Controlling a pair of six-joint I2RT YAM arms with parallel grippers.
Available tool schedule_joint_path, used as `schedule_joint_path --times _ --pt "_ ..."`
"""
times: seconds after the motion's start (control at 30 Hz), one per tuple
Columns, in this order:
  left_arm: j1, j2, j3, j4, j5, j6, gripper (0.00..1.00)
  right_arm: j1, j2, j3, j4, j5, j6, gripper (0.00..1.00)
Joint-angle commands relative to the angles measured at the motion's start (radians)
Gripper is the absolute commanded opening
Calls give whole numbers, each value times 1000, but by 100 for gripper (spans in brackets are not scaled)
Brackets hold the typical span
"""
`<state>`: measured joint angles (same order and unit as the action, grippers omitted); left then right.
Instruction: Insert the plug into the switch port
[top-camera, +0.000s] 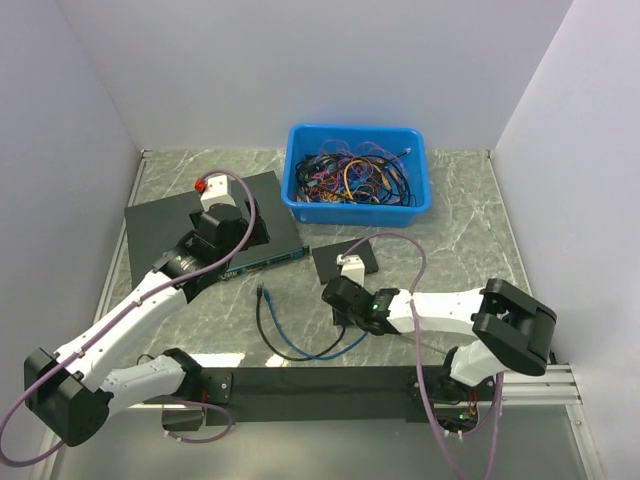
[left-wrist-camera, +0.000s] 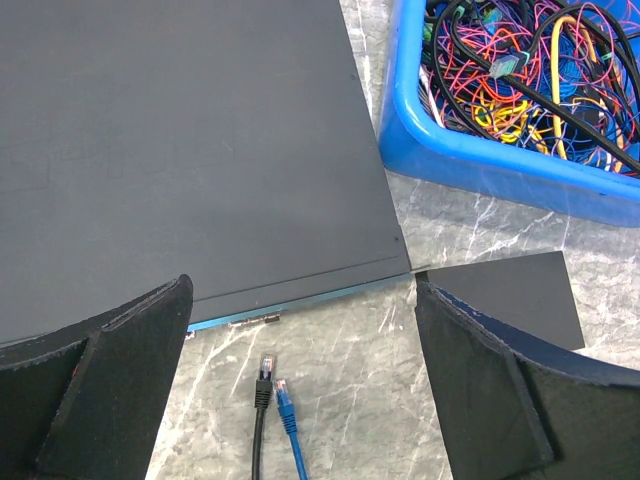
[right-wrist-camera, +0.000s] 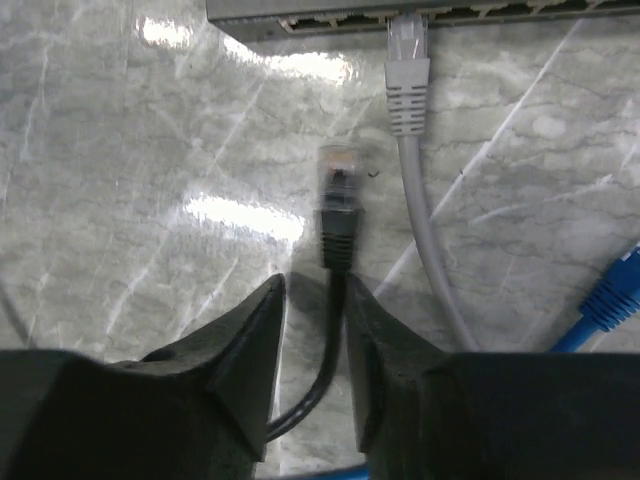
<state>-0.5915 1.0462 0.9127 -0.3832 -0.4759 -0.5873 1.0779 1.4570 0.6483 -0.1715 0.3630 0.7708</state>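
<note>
The small black switch (top-camera: 345, 260) lies at mid table. Its row of ports (right-wrist-camera: 330, 18) runs along the top edge of the right wrist view, where a grey plug (right-wrist-camera: 407, 60) meets one port. My right gripper (right-wrist-camera: 315, 285) straddles a thin black cable just behind its black connector (right-wrist-camera: 338, 215), jaws narrow with a gap left on one side. A blue cable end (right-wrist-camera: 610, 300) lies to the right. The blue cable's plug (left-wrist-camera: 283, 392) rests on the table beside a black connector (left-wrist-camera: 265, 365). My left gripper (left-wrist-camera: 300, 290) hangs wide open above them, holding nothing.
A large black unit with a blue front strip (top-camera: 205, 235) fills the left of the table, under my left arm. A blue bin (top-camera: 357, 172) of tangled cables stands at the back. Black and blue cables (top-camera: 300, 345) loop across the marble near the arm bases.
</note>
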Motion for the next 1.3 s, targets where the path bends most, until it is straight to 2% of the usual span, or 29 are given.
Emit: schedule_joint_path --times 0.0,0.2,0.3,0.63,0.93,1.07,1.27 --pt "1 -26 8 24 -17 3 99 7 26 22 4 16 22 37" --pt "1 -48 -1 21 -27 3 99 8 49 40 20 5 1 12" --pt "-1 -55 8 10 -33 0 99 8 37 71 1 27 -14 5" --pt "-1 -161 -38 32 -49 -12 99 8 -20 319 -147 139 -133 1" --pt "1 -196 -52 55 -64 -14 99 7 -69 603 -270 341 -323 0" --pt "1 -195 -60 58 -66 -19 99 5 -112 669 -209 366 -442 0" --pt "1 -196 -64 61 -76 -23 99 5 -221 644 -54 366 -593 0"
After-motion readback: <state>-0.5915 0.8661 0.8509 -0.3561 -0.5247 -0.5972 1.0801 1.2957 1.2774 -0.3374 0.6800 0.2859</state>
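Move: The black cable's plug lies just in front of the right fingertips, about 2 cm ahead, 1 cm to the left and 1 cm below them. The small black switch is centred about 11 cm straight ahead of that hand, with a grey plug already in its near edge some 6 cm ahead. A blue plug lies about 8 cm to the right and 4 cm ahead. From the left hand the black plug is roughly 10 cm back, 22 cm to the right and 21 cm below. The right hand eases about 1 cm forward and left while its part-open fingers shut, pinching the black cable just behind the plug, then lifts the plug off the table, nearly 30 cm up and about 9 cm forward over the small switch, drifting left and then partly back right as the fingers tip up some 35 degrees. The left hand, empty and wide open, backs off up by 3 cm or so, slightly back and left, its fingers tilting up a little. ##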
